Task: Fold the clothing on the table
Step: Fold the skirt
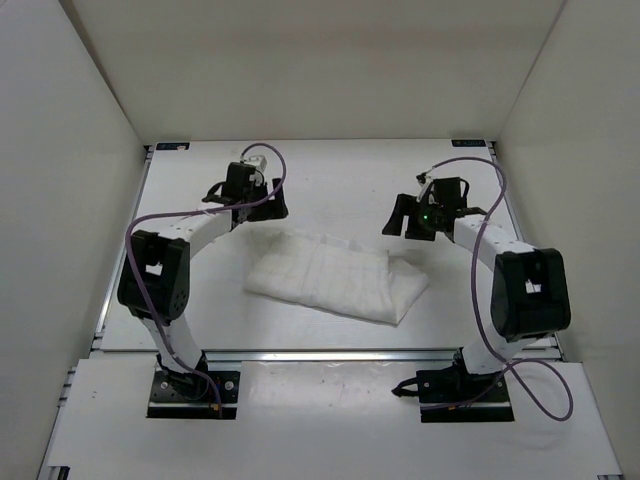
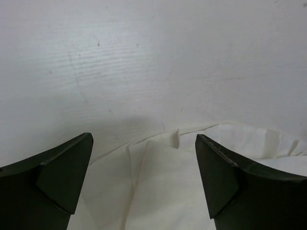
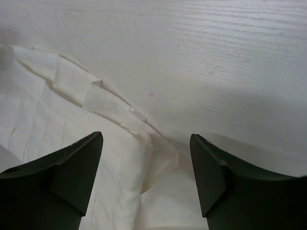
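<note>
The clothing [image 1: 335, 276] is a white creased garment lying folded in the middle of the table [image 1: 340, 180]. My left gripper [image 1: 272, 207] hovers over its far left corner, jaws wide open and holding nothing. In the left wrist view the clothing [image 2: 168, 182] lies below and between the dark fingers [image 2: 216, 167]. My right gripper [image 1: 404, 218] stands open above the garment's far right corner. The right wrist view shows the clothing [image 3: 96, 124] with a pleated edge running under the open fingers [image 3: 76, 167].
White upright walls [image 1: 70, 150] enclose the table on three sides. A metal rail [image 1: 330, 353] runs along the table's near edge, with both arm bases [image 1: 195, 392] mounted in front of it. Purple cables [image 1: 540, 385] loop near the arms.
</note>
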`<act>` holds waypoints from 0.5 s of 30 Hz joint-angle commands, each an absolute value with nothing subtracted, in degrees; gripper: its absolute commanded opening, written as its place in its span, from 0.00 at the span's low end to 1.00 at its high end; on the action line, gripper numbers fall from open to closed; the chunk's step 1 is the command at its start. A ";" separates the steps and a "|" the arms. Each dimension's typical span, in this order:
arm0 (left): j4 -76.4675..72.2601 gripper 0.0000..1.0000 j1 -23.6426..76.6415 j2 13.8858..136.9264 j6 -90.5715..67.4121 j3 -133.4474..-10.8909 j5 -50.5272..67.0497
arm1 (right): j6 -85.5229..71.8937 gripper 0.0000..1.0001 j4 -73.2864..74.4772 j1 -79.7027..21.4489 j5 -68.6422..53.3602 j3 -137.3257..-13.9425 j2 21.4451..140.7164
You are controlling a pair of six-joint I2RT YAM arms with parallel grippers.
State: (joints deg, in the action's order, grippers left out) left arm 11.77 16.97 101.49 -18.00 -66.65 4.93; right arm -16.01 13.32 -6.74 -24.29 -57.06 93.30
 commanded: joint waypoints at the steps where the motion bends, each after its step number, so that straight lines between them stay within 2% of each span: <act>1: 14.50 0.98 17.22 97.04 -16.97 -70.40 6.59 | -12.74 0.71 17.83 -9.66 -19.26 -59.24 85.36; 3: 14.76 0.88 18.19 95.81 -16.53 -69.35 6.42 | -13.10 0.61 18.45 -12.21 -18.11 -56.97 82.55; 4: 14.59 0.75 19.41 94.93 -16.35 -68.30 6.07 | -13.88 0.45 17.93 -13.87 -18.11 -56.00 80.70; 5: 14.76 0.51 20.47 93.96 -15.91 -66.38 5.46 | -15.28 0.18 16.89 -15.45 -18.54 -53.38 79.99; 6: 15.03 0.26 21.09 93.26 -16.08 -64.62 5.10 | -16.69 0.00 15.74 -16.77 -20.02 -50.65 78.41; 8: 14.77 0.00 21.88 91.59 -16.61 -61.11 5.54 | -18.53 0.00 13.81 -18.88 -22.13 -46.95 77.17; 12: 12.92 0.00 23.73 87.20 -18.19 -53.20 6.85 | -21.61 0.00 13.44 -24.33 -19.87 -42.02 78.13; 15: 13.10 0.00 25.75 86.14 -18.63 -49.93 6.41 | -23.55 0.00 16.08 -23.56 -18.63 -41.40 80.41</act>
State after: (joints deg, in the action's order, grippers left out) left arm 13.50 24.60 89.80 -17.72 -52.31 5.78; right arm -20.45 15.70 -24.18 -20.71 -41.43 79.24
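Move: The folded skirt's middle lies roughly 14 cm back and 18 cm right of the left hand, some 6 cm below it. Its left end is about 11 cm back and 1 cm to the left of that hand. From the right hand the skirt's middle is about 10 cm back and 22 cm left, and the small flap at the skirt's right end is about 11 cm straight back, both around 6 cm lower. Both open hands hop up from beyond the skirt's far edge, the right by about 5 cm and the left less, and shut their fingers completely on the way with no cloth between them. They then draw back over the skirt and sink, the left going about 9 cm back and a little right over its left part, the right some 12 cm back and 7 cm left over its right part while turning slightly counter-clockwise; no touch on the cloth can be made out. ##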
